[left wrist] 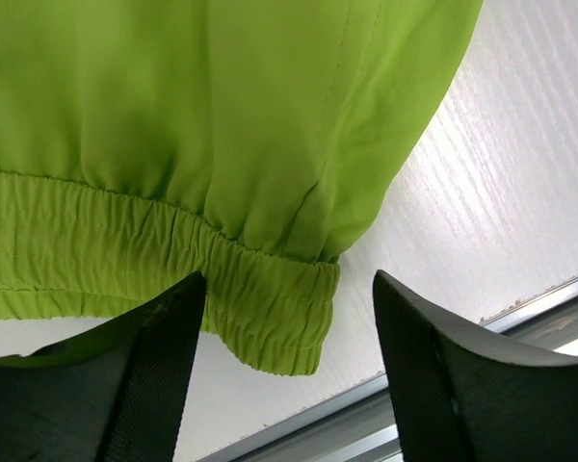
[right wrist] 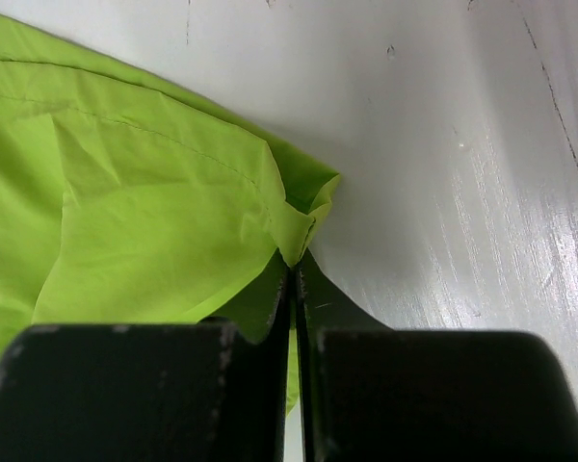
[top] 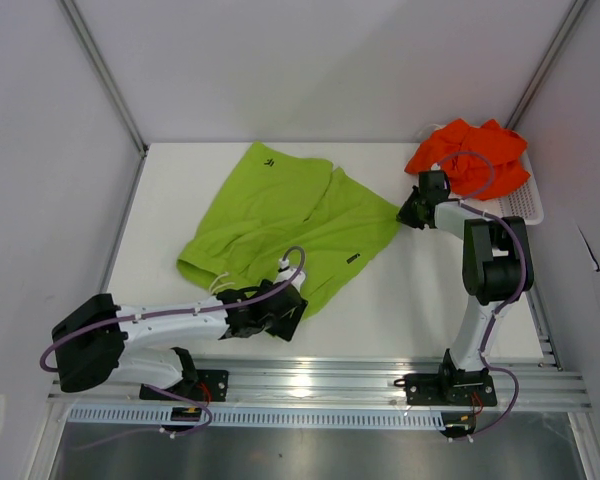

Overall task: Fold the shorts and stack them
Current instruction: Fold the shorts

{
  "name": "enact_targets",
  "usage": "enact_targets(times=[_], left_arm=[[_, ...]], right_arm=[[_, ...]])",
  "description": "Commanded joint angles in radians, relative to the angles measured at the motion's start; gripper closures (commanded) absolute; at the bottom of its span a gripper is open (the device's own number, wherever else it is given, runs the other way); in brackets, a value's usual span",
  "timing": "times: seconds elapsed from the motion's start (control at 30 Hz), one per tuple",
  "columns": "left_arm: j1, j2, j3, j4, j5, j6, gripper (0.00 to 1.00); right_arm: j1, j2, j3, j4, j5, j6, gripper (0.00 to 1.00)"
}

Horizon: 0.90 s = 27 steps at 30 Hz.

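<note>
The lime green shorts (top: 290,215) lie spread on the white table. My right gripper (top: 411,213) is shut on their right hem corner (right wrist: 303,217), the fabric pinched between the fingertips. My left gripper (top: 294,310) stands open at the near waistband corner (left wrist: 270,313), which lies between its fingers (left wrist: 159,375) without being clamped. The orange-red shorts (top: 470,155) sit crumpled in the basket at the back right.
A white mesh basket (top: 525,205) stands at the back right beside the right arm. A metal rail (top: 320,380) runs along the table's near edge, close to the left gripper. White walls enclose the table on three sides.
</note>
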<state>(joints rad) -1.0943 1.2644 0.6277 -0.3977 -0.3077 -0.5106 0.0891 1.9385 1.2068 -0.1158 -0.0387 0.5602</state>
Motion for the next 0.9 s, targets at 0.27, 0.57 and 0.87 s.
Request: enact_targets(times=[0.27,0.57,0.87], left_arm=[[0.008,0.003,-0.022,0.022,0.005,0.009,0.58],[0.002,0.013,0.004,0.004,0.015,0.023,0.96],[-0.11,-0.048,0.177,-0.17,-0.039,-0.034,1.0]], right_arm=[[-0.008,0.005,0.036,0.007,-0.01,-0.011,1.0],[-0.014,0.0,0.034,0.002,-0.009,-0.009,1.0],[-0.041,0.019,0.227,-0.263,0.004,0.024,1.0]])
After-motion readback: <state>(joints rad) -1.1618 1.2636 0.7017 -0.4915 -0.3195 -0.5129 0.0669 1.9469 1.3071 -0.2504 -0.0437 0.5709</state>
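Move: The left hand, wide open, straddles the near corner of the shorts' waistband: its middle is about 1 cm below the hand point and 1 cm to the left. The drawstring lies some 12 cm ahead and 13 cm left of this hand, the small black logo about 20 cm ahead and 16 cm right, both roughly 2 cm lower. From the right hand, already pinching a leg corner, the waistband corner lies about 31 cm back and 28 cm left. The left hand stays almost in place over the waistband corner, easing down about half a centimetre while its fingers close fully and pinch the gathered elastic, then it starts up some 2 cm, drawing back and to the right with the corner held. The right hand keeps its shut grip on the leg corner, holding still until the left has closed, and then rises about 1.5 cm while drifting roughly 1 cm right. ##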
